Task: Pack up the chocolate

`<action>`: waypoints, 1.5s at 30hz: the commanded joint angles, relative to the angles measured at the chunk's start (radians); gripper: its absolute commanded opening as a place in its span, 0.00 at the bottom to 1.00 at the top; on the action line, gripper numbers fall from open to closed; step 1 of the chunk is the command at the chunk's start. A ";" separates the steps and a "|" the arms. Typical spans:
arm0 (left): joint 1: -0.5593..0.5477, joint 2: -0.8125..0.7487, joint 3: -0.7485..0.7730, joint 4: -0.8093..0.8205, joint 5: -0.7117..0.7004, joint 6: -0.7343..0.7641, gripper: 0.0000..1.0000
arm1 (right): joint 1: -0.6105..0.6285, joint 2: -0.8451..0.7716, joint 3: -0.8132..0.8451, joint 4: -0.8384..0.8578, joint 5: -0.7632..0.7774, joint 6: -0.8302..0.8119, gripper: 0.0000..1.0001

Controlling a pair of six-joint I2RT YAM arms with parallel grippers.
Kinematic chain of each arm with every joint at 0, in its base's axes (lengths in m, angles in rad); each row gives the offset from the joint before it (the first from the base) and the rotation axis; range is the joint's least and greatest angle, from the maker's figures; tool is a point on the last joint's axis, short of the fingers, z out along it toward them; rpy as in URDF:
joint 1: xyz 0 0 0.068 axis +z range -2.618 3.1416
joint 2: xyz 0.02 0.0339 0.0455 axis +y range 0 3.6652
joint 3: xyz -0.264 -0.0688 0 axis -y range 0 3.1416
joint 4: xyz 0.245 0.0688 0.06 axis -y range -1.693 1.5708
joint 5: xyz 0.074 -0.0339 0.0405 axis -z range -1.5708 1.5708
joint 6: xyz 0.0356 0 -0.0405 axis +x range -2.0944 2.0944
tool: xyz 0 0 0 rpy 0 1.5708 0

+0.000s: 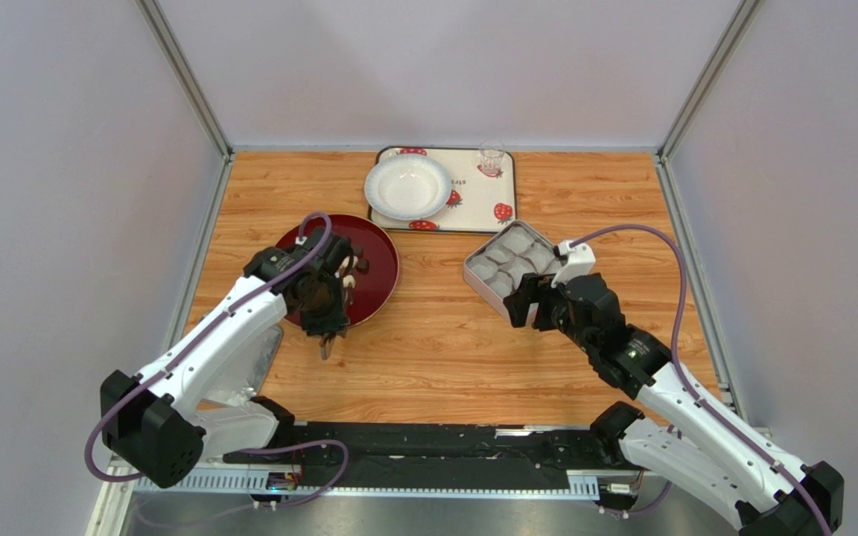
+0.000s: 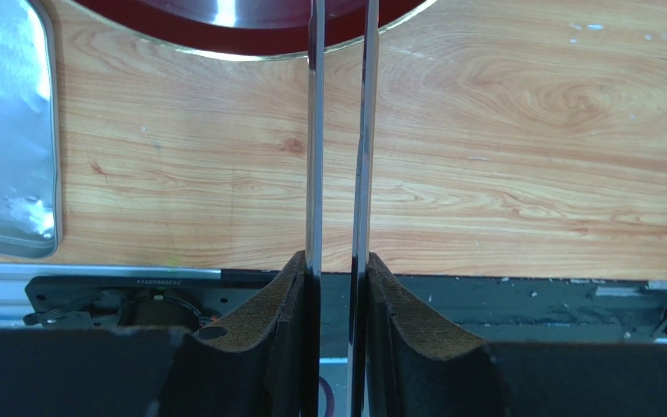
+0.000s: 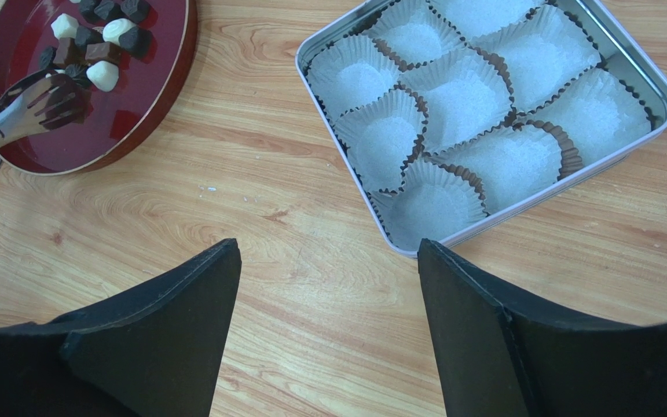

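Observation:
The chocolate [image 3: 93, 52], small dark brown and cream-white pieces, lies on a dark red plate [image 3: 146, 113] [image 1: 378, 240] left of the middle. My left gripper [image 1: 327, 318] [image 2: 339, 261] is shut on metal tongs [image 2: 315, 130], its pads pressing the two blades. The tongs' tips [image 3: 54, 97] rest among the pieces beside a dark one; whether they grip it I cannot tell. My right gripper [image 1: 523, 302] [image 3: 328, 252] hangs open and empty over bare wood, just in front of the square tin [image 3: 650, 78] [image 1: 473, 268] lined with white paper cups [image 3: 450, 95].
A white bowl [image 1: 408, 184] sits on a strawberry-print tray [image 1: 478, 207] at the back, with a small clear glass [image 1: 492, 160] beside it. A silvery lid [image 2: 6, 130] lies on the wood under my left arm. Grey walls close in both sides.

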 commanded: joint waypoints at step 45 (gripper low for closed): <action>-0.425 0.712 0.811 0.072 0.299 0.662 0.27 | 0.006 -0.318 0.113 -0.220 0.387 -0.030 0.80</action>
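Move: The tin with its paper cups, where the chocolate in the left hand's tongs is bound, lies about 33 cm to that hand's right, 10 cm ahead and 10 cm below. The red plate's middle is some 9 cm ahead, 2 cm right and 11 cm below, and the white plate about 25 cm ahead and 15 cm right, also 11 cm below. From the empty right hand the tin is about 5 cm ahead, 1 cm left and 13 cm below. The chocolate, still clamped in the tongs, is lifted about 8 cm off the red plate and swung some 24 cm to the right by the left hand, which turns clockwise about 65 degrees so the tips point across the tin, then sinks nearly 5 cm over its near-corner cup, grip kept. Meanwhile the open right hand clears out, rising and going right, tipping its fingers up. ##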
